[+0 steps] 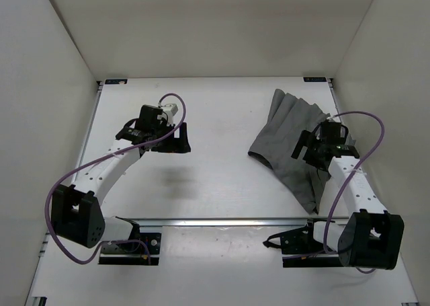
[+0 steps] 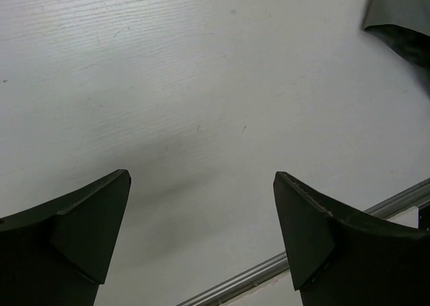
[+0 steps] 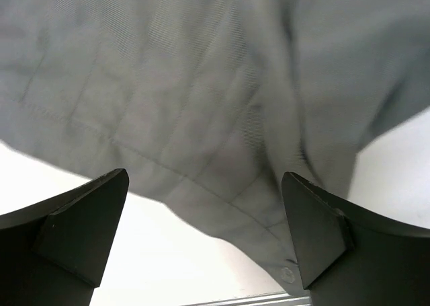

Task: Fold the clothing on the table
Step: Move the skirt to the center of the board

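Observation:
The grey clothing (image 1: 285, 141) lies crumpled on the right half of the white table (image 1: 222, 124), with pleats fanning toward the back. My right gripper (image 1: 322, 148) hovers over its right part, jaws open; in the right wrist view the fabric (image 3: 201, 84) fills the space ahead of the fingertips (image 3: 87, 218), with a hemmed edge and a small button (image 3: 287, 274) near the right finger. My left gripper (image 1: 158, 128) is over bare table on the left, open and holding nothing (image 2: 201, 185). A corner of the clothing (image 2: 403, 23) shows at the top right of the left wrist view.
White walls enclose the table on three sides. A metal rail (image 1: 222, 220) runs across the near side in front of the arm bases, also visible as a rail (image 2: 302, 255) below the left gripper. Purple cables (image 1: 366, 144) loop off both arms.

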Robot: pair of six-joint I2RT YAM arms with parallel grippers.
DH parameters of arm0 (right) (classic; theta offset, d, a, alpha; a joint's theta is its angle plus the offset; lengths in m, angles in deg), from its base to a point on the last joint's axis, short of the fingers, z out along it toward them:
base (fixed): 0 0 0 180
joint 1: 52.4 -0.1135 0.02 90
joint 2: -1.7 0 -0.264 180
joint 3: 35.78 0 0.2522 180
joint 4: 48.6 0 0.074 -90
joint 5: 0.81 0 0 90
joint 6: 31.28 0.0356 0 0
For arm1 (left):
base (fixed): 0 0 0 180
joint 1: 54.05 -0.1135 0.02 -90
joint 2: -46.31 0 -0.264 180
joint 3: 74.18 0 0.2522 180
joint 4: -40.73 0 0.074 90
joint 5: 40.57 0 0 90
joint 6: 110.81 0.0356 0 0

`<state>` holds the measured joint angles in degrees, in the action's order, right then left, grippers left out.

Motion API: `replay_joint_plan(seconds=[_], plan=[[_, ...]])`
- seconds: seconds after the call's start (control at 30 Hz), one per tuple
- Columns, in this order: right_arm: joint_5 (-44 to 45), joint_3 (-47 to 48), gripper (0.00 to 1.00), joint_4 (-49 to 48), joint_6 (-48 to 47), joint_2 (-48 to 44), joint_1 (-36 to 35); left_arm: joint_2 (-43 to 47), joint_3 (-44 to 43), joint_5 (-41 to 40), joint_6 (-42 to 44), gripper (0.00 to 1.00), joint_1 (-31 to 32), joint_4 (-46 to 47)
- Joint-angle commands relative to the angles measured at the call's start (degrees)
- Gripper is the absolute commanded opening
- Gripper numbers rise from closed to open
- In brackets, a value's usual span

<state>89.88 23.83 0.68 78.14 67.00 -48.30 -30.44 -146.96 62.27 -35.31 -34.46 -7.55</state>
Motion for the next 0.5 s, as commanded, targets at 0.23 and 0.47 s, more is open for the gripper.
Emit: replay_joint_plan(seconds=[0.23, 0.47], plan=[[-0.95, 6.18, 0.96, -3.36, 1.32, 8.26, -7.00, -0.24, -2.14, 3.92, 1.32, 0.98, 0.44, 2.77], [3.96, 7.43, 0.96, 1.55, 1.50, 6.52, -4.36, -9.18, -4.60, 11.50, -2.63, 0.99, 6.86, 16.13]])
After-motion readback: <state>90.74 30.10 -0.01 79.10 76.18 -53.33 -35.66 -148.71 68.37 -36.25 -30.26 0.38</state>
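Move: From my left hand, the skirt's left corner lies about 25 cm to the right, level with it and 12 cm below; the skirt's middle is some 38 cm right and 4 cm farther out. My right hand is already over the skirt, whose middle is about 4 cm ahead and 9 cm below. From that hand, the left corner is 15 cm left and 1 cm ahead, while the skirt's near tip lies 17 cm back and 3 cm right. Staying above the cloth with open fingers, I slide my right hand left about 3.5 cm, dipping slightly, then carry it forward roughly 3 cm while it eases up and partway back to the right. My left hand holds off at first, then sweeps about 5 cm right across the bare board towards the skirt's left corner, turning slightly clockwise, fingers still wide open. ##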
